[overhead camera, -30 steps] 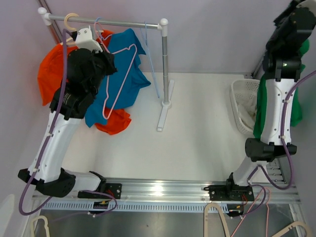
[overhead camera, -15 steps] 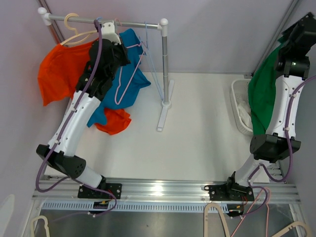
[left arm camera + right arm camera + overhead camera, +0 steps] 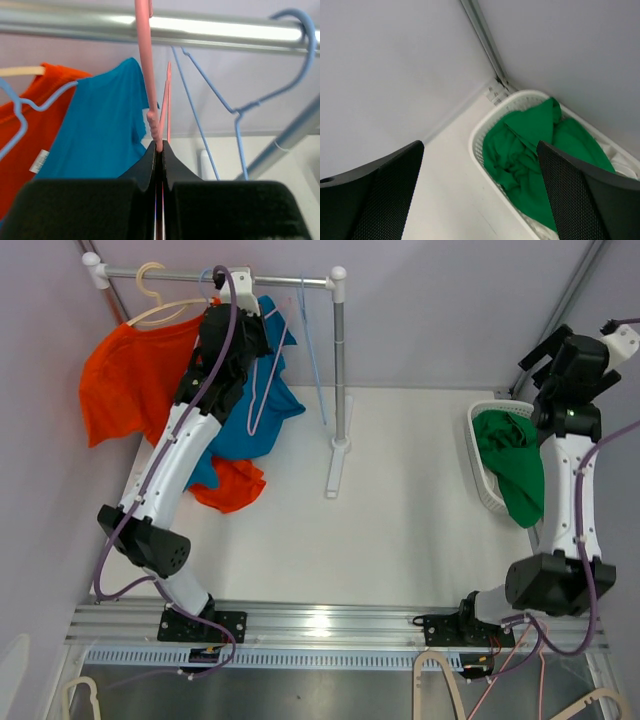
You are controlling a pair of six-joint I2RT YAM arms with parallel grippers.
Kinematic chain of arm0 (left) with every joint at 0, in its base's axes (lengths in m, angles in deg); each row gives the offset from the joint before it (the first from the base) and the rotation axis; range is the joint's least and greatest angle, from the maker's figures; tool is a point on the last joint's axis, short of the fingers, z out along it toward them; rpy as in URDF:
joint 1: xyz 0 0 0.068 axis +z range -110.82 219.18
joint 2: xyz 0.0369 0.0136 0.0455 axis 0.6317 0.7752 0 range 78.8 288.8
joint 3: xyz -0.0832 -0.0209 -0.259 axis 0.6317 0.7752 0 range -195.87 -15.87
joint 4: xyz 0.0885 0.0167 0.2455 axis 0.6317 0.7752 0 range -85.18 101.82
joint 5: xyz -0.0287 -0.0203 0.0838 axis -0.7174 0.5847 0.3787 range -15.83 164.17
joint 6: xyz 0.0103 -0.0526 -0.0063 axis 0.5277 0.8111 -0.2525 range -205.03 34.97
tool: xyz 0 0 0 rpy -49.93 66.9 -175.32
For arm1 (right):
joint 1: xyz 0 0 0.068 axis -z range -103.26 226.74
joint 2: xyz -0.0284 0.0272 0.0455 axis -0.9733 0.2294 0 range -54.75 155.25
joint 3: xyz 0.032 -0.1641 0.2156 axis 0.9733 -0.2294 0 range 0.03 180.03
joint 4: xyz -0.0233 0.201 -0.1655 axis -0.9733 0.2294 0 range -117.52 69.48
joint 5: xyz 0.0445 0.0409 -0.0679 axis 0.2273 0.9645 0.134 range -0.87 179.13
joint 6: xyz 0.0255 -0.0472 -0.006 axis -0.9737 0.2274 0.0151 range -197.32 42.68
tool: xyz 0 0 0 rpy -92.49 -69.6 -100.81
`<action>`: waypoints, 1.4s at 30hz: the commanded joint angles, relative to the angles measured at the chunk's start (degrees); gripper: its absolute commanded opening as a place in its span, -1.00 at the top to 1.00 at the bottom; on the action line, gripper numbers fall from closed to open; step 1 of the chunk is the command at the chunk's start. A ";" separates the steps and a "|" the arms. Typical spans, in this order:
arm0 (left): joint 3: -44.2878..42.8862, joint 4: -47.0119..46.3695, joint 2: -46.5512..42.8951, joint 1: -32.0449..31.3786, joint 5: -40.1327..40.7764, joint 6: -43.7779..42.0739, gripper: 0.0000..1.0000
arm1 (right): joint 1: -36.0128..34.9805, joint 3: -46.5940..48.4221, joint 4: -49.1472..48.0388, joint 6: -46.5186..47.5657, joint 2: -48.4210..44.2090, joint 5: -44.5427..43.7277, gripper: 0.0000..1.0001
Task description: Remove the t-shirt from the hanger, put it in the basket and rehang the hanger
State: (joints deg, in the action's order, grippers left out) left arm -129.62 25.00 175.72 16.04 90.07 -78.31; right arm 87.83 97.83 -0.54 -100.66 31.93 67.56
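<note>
The green t-shirt (image 3: 510, 462) lies bunched in the white basket (image 3: 478, 480) and hangs over its near rim; it also shows in the right wrist view (image 3: 535, 150). My right gripper (image 3: 545, 350) is open and empty above the basket (image 3: 520, 95), with its jaws wide apart (image 3: 479, 150). The bare pink hanger (image 3: 262, 380) hangs at the rail (image 3: 180, 276). My left gripper (image 3: 255, 322) is shut on the pink hanger's neck (image 3: 148, 75), just under the rail (image 3: 225, 30), gripped at the fingertips (image 3: 160, 147).
A blue t-shirt (image 3: 240, 410) and an orange t-shirt (image 3: 130, 370) hang on the rail; another orange garment (image 3: 230, 485) lies below them. An empty blue hanger (image 3: 310, 350) hangs beside the stand's post (image 3: 340, 360). A cream hanger (image 3: 150, 290) holds the orange shirt.
The green t-shirt went from hanging in my right gripper down into the basket, and the right gripper let it go. My left gripper rose with the pink hanger up to the rail.
</note>
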 commanded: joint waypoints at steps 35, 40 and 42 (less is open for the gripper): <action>13.28 -18.34 -6.21 -4.46 -14.37 -9.53 -0.66 | -10.56 -9.03 -6.42 3.65 -13.55 -0.85 -0.99; 16.63 -15.18 -10.78 -4.29 -13.71 -8.57 -0.99 | -12.66 -8.50 -5.28 3.99 -13.81 -1.20 -0.99; 17.51 -13.95 -13.68 -3.94 -14.05 -8.22 -0.99 | -13.46 -8.50 -4.75 4.52 -14.34 -1.55 -0.99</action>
State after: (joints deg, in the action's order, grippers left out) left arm -112.95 11.65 167.13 11.85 79.09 -87.36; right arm 75.90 87.52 -5.28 -97.62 19.49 67.37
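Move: The pink hanger is already pinched in the left gripper; its place on the rail is about 4 cm ahead, 2 cm right and 6 cm up. From that hand, the empty blue hanger hangs 4 cm ahead and 9 cm right, and the blue t-shirt 5 cm ahead, 6 cm left, 12 cm lower. From the right gripper the blue t-shirt is roughly 65 cm left, 8 cm ahead, slightly lower; the basket is level, 7 cm right, 30 cm below. Bring the left gripper forward about 5 cm, first slightly up, then down and a little right, to set the pink hanger's hook over the rail; open wide, letting go, and back off some 8 cm, drifting right and turning clockwise. Meanwhile lift the open, empty right gripper back off the basket, ease it partly down and swing it 9 cm left towards the rack. ##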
